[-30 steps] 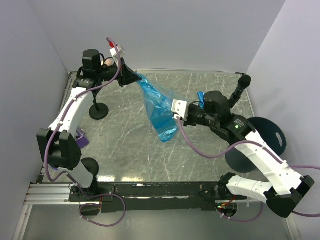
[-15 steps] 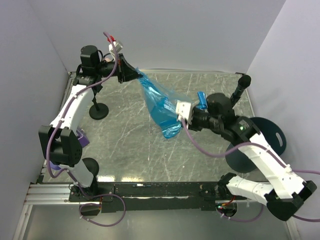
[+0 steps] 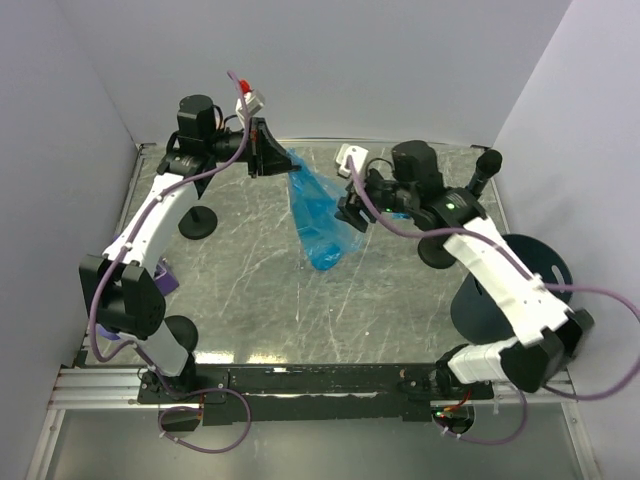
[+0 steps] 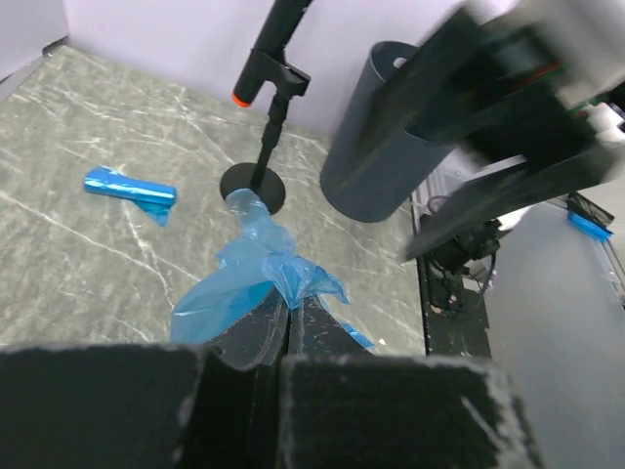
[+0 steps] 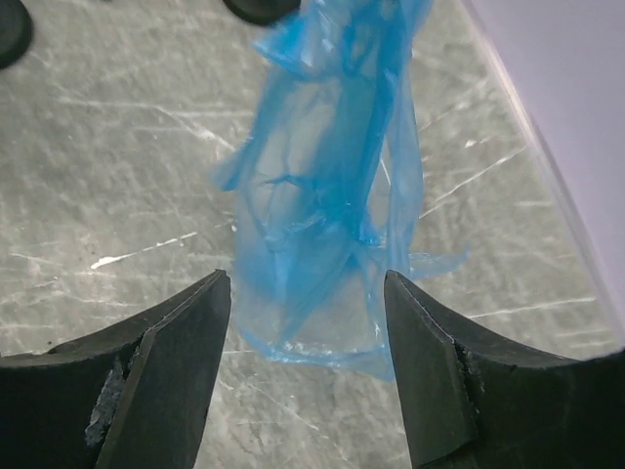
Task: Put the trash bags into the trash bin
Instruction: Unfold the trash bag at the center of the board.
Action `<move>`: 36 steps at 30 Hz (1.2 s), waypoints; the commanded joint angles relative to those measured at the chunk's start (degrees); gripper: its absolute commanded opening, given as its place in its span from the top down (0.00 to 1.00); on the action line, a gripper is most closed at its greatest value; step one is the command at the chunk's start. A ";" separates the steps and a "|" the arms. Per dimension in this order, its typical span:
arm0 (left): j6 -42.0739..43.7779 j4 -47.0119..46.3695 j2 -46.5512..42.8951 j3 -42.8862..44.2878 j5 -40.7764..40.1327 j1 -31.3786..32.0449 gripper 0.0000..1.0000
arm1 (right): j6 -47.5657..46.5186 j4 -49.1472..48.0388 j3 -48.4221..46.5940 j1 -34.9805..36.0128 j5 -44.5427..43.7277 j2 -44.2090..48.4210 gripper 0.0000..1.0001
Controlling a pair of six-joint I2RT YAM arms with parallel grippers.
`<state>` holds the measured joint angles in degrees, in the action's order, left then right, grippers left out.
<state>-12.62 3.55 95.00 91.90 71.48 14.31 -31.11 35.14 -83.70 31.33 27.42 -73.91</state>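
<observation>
A long translucent blue trash bag (image 3: 318,215) hangs over the table's back middle. My left gripper (image 3: 278,160) is shut on the bag's bunched top corner, and the left wrist view shows the film (image 4: 264,264) pinched at the tips of that gripper (image 4: 289,301). My right gripper (image 3: 352,208) stands open beside the bag. In its wrist view the bag's loose lower end (image 5: 327,215) hangs between the spread fingers of the right gripper (image 5: 306,281), untouched. A small blue roll (image 4: 129,188) lies on the table. The dark trash bin (image 3: 512,300) stands at the right edge.
A microphone stand (image 3: 484,168) with a round base (image 3: 440,252) rises at the back right, close to the right arm. Another round base (image 3: 197,225) sits at the back left and one (image 3: 180,330) near the left arm's foot. A purple object (image 3: 165,276) lies at the left edge.
My right gripper has opened, let go of the bag's lower part and swung up toward the back. The left gripper keeps hold of the bag's top and has shifted slightly right.
</observation>
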 commanded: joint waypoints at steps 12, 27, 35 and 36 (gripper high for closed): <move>9.55 11.13 -5.44 1.62 4.10 0.46 0.99 | -1.58 -7.54 0.38 -1.36 -2.11 -5.28 0.39; 8.05 10.77 -5.18 2.59 6.04 0.90 0.99 | -1.14 -6.66 0.12 -0.31 -0.08 -8.71 0.57; 9.12 9.21 -6.66 -0.83 -9.99 1.25 0.41 | 3.58 -6.13 -3.39 -0.39 2.91 -10.11 1.00; 7.28 6.15 -9.11 -3.80 -15.44 1.16 0.38 | 7.52 -7.61 -3.57 -0.57 1.42 -10.20 1.00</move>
<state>-3.60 15.25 91.55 91.94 71.37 15.14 -30.87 30.52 -83.53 30.61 28.21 -83.00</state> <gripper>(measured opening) 0.540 0.009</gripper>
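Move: The left hand still pinches one end of the blue trash bag; the bag's loose edge hangs about 9 cm to its right, 4 cm back and 8 cm lower. From the open right hand that edge lies some 4 cm ahead, 4 cm left and 5 cm below. The blue roll is about 14 cm ahead and 15 cm right, the stand's base 4 cm ahead and 24 cm right, both some 30 cm lower. Right hand dips about 5 cm down and forward, shutting at the bag's edge; left eases back, then opens. ##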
